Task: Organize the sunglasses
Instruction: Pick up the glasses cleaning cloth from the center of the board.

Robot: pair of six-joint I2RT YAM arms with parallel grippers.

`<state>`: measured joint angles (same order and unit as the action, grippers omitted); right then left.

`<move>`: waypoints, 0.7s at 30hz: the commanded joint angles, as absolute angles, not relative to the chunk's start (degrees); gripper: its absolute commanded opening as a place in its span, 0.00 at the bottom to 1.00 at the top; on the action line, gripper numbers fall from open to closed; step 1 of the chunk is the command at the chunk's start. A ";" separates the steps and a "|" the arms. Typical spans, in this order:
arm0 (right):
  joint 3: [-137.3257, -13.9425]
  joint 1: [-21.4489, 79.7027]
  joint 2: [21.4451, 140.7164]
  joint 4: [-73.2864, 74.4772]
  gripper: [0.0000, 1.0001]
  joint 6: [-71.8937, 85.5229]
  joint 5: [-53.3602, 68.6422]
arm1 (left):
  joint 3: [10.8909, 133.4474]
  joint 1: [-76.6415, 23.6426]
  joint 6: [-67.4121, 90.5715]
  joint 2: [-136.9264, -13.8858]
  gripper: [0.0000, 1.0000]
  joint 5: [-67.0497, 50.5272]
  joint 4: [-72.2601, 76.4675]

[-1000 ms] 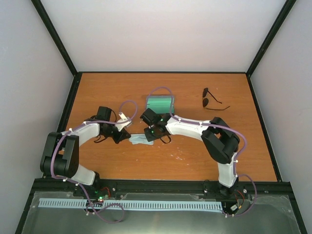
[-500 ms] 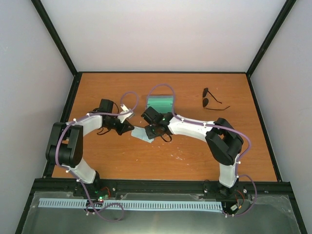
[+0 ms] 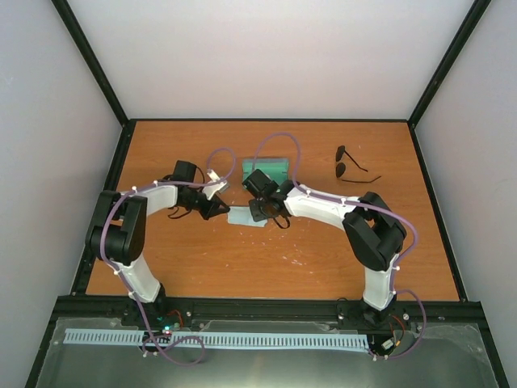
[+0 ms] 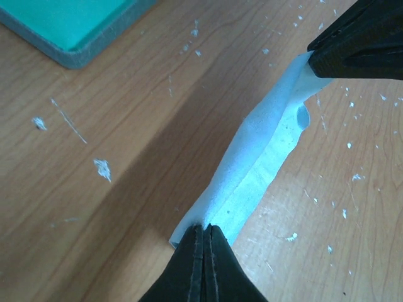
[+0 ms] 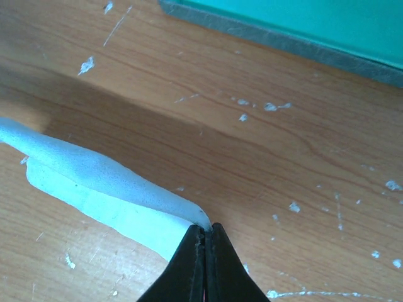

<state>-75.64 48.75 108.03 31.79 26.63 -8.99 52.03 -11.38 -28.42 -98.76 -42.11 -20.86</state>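
The sunglasses [image 3: 350, 165], thin black frame with dark lenses, lie open at the back right of the table, away from both arms. My left gripper [image 3: 221, 210] is shut on the left end of the light-blue cloth [image 3: 247, 217]; the wrist view shows its jaws [image 4: 204, 229] pinching the cloth [image 4: 258, 163]. My right gripper [image 3: 257, 212] is shut on the cloth's right end, seen in its wrist view [image 5: 205, 229] with the cloth [image 5: 94, 189]. The cloth is folded and stretched between them, just in front of the open case [image 3: 266, 169].
The grey-blue case with green inside also shows in the left wrist view [image 4: 69, 28] and the right wrist view [image 5: 302, 25]. The orange wooden table [image 3: 275, 259] is ringed by a black frame and white walls.
Both grippers have carried the cloth away from me toward the case. The cloth is now flatter and stretched between them. The left arm has swung inward.
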 commanded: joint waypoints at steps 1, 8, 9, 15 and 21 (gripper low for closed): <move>-75.65 47.29 107.70 29.75 0.03 26.87 -10.88 | 56.04 -11.93 -26.75 -101.10 0.01 -44.03 -18.33; -75.99 45.04 108.54 28.95 0.03 25.93 -10.88 | 60.77 -12.51 -26.16 -105.77 0.01 -44.47 -17.78; -75.99 44.63 108.64 28.70 0.03 25.79 -10.71 | 61.46 -12.69 -26.10 -106.46 0.01 -44.47 -17.69; -77.05 42.47 109.85 28.27 0.03 24.35 -10.12 | 65.77 -13.99 -25.91 -110.10 0.01 -44.29 -17.96; -78.66 40.01 111.27 28.05 0.03 23.17 -9.50 | 70.19 -14.15 -26.47 -112.38 0.01 -43.66 -19.32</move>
<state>-76.47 41.54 109.91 29.21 24.53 -9.32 66.28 -13.89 -26.41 -111.24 -43.11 -18.98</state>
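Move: The cloth is already stretched between both shut grippers, its middle some 4 cm to the left gripper's right and 4 cm to the right gripper's left, hanging a little below them. From the left gripper the open case lies about 12 cm ahead and 11 cm right; from the right gripper 15 cm ahead and 2 cm right, both some 5 cm below. The sunglasses lie roughly 17 cm ahead and 28 cm right of the right gripper. Carry the cloth on towards the open green case with both grippers together, keeping each shut on its end: bring the left about 6 cm forward and the right about 5 cm, drifting both some 3 cm to the right and staying nearly level. Let the right wrist turn slightly clockwise as you go, the left hardly at all. ##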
